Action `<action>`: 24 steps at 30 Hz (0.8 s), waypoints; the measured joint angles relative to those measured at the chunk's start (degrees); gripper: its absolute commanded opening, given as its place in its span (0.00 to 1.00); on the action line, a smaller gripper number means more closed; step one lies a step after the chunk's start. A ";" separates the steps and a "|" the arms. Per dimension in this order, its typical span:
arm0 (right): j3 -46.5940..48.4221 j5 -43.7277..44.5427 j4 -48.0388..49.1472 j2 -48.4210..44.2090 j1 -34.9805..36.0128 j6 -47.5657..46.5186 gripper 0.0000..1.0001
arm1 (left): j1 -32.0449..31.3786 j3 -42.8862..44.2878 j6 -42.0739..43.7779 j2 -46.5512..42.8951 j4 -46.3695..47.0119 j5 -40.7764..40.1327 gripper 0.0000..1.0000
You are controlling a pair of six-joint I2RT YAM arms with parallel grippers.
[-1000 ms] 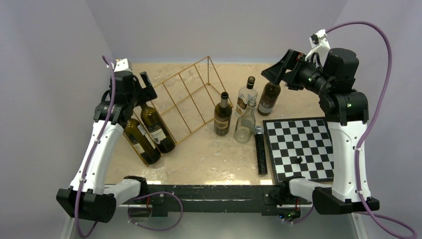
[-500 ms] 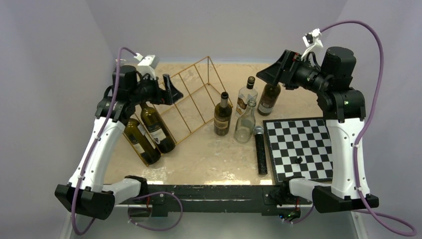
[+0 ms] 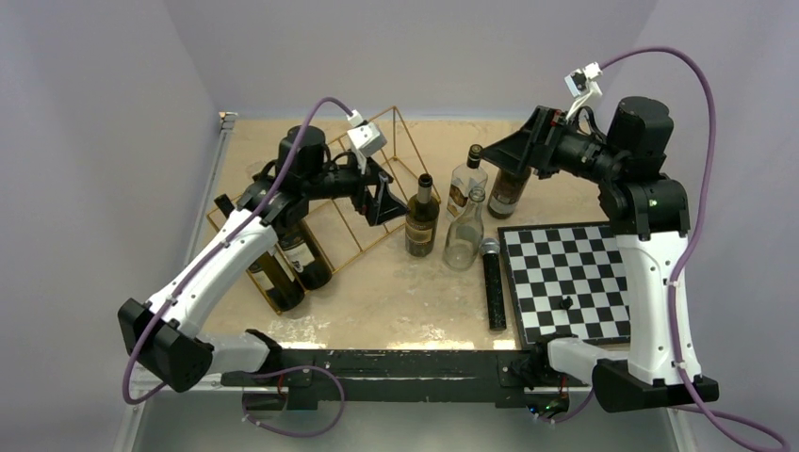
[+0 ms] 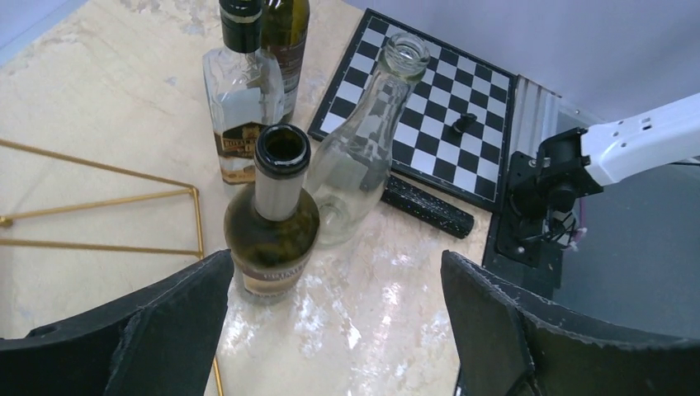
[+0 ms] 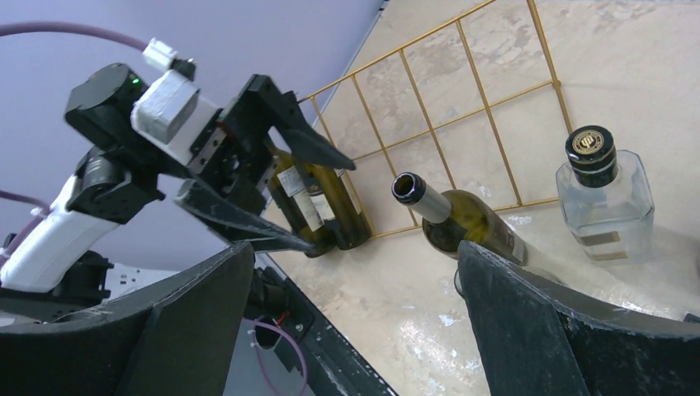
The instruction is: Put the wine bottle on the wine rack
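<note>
The gold wire wine rack lies at the left, with two dark bottles lying in its lower slots. A dark green wine bottle with an open neck stands just right of the rack. My left gripper is open and empty, reaching across the rack, just left of that bottle. In the left wrist view the bottle stands near the left finger, ahead of the gripper. My right gripper is open and empty, held high over the back bottles. Its view shows the bottle, the rack and its gripper.
A clear empty bottle, a square liquor bottle with a black cap and a dark bottle stand right of the wine bottle. A chessboard with one small piece lies at the right, a black cylinder along its left edge.
My left arm has swung right from the rack's left end, across the rack, to beside the standing wine bottle. My right gripper has shifted slightly left.
</note>
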 measured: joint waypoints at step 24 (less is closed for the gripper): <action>-2.08 -0.02 -2.05 -2.95 0.00 -1.14 0.99 | -6.43 -6.86 -0.57 12.59 28.98 -9.31 0.74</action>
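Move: The standing wine bottle is about 6 cm ahead of the left hand and 8 cm to its right, its middle some 17 cm lower. The clear bottle stands about 10 cm to the right of the wine bottle and 3 cm nearer the base, the whisky bottle 9 cm farther out and 9 cm to the right of it. The rack's middle is roughly 9 cm ahead of this hand and 11 cm to its left. From the right hand the wine bottle is about 5 cm ahead, 13 cm left and well below. No contact can be made out yet: the left hand closes in on the wine bottle's neck, sweeping right and forward by about 6 cm each way while sinking some 4 cm. The rightward part fades halfway, leaving it to go on forward and down. The wrist rolls about 10 degrees, its forward side rising, and the wide-open fingers begin to narrow around the mouth and neck, still well apart. ##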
